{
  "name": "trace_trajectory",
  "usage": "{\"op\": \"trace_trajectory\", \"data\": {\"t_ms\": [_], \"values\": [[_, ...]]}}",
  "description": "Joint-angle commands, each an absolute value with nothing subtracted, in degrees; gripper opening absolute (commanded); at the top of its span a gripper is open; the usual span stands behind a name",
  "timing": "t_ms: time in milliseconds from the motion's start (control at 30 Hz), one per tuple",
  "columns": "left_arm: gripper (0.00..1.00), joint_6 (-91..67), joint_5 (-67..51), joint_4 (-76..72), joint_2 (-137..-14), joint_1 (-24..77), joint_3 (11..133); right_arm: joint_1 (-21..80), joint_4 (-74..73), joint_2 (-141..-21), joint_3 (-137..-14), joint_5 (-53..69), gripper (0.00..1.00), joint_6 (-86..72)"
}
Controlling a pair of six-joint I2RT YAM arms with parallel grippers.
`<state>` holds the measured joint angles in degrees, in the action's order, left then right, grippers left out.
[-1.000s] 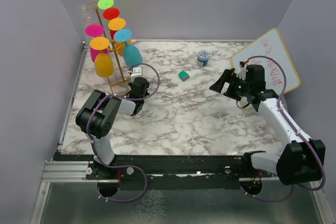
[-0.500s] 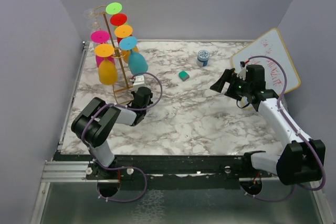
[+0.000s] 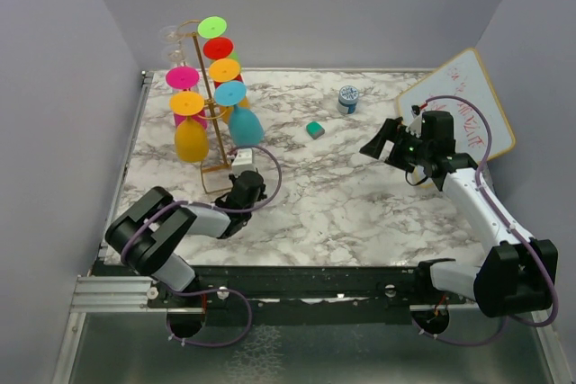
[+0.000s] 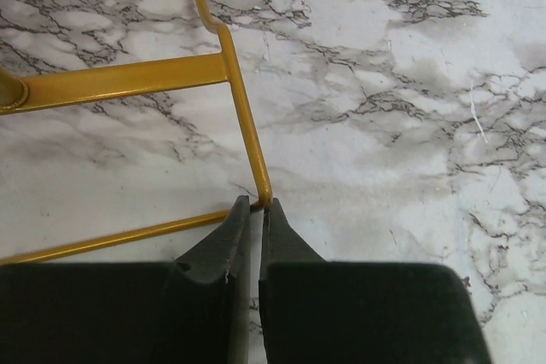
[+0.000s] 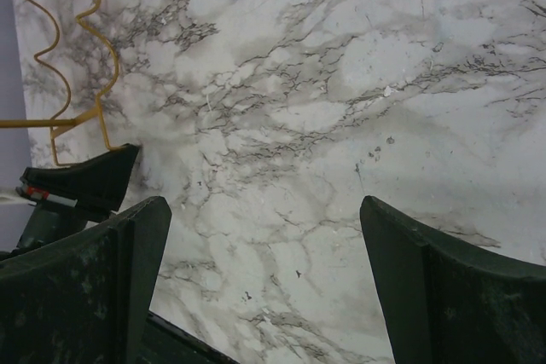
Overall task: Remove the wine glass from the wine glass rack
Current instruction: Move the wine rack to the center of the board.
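Note:
The wine glass rack [image 3: 206,110], a thin gold wire stand, is at the left of the marble table. Several coloured wine glasses hang bowl-down from it, among them a teal one [image 3: 245,126] and a yellow one [image 3: 191,139]. My left gripper [image 3: 238,171] lies low on the table, shut on a corner of the rack's wire base [image 4: 247,125]; its fingertips [image 4: 256,205] pinch the gold wire. My right gripper [image 3: 376,145] hovers open over bare marble at the right, nothing between its fingers [image 5: 263,210]. The rack's base [image 5: 81,57] shows at the left of the right wrist view.
A small green block [image 3: 314,129] and a blue-lidded jar [image 3: 348,99] sit mid-table towards the back. A whiteboard [image 3: 459,101] leans at the back right. Grey walls close in the left, back and right sides.
My left gripper has dragged the rack, with its glasses, to the right and towards the near edge. The right arm has not moved.

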<state>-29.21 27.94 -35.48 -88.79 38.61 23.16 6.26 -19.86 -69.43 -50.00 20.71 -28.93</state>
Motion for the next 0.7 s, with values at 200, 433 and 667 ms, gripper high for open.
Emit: {"op": "trace_trajectory", "data": {"t_ms": [200, 433, 667], "values": [[0.02, -35.95, 28.25, -31.53, -85.16, 43.90, 18.93, 6.04, -16.60, -68.09, -49.35, 28.08, 1.00, -31.07], [0.14, -36.58, 29.44, -28.38, -81.56, 45.05, 18.37, 6.04, -9.17, -69.15, -48.73, 38.84, 1.00, -35.37], [0.45, -35.66, 28.86, -22.72, -78.15, 45.00, 19.82, 6.06, -5.33, -70.18, -51.03, 44.26, 1.00, -39.44]]}}
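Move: The left fingertips are already shut on the near right corner of the wine rack's wire base, just above the table. The base's near left corner stands about 12 cm to the left, level with the hand. The pole foot is some 5 cm ahead and 6 cm left, and the green block about 15 cm ahead and 13 cm right. From the right hand that pinched corner lies roughly 24 cm left, 3 cm back and 13 cm below. Keep the left fingers pinched on the rack's near right base corner and drag it back towards you about 3 cm, easing slightly right at the start. Then open the fingers not quite halfway and back off the wire low over the table. Meanwhile raise the empty, wide-open right hand some 5 cm and swing it as far left towards the rack, rolling its left side up about 15 degrees. ##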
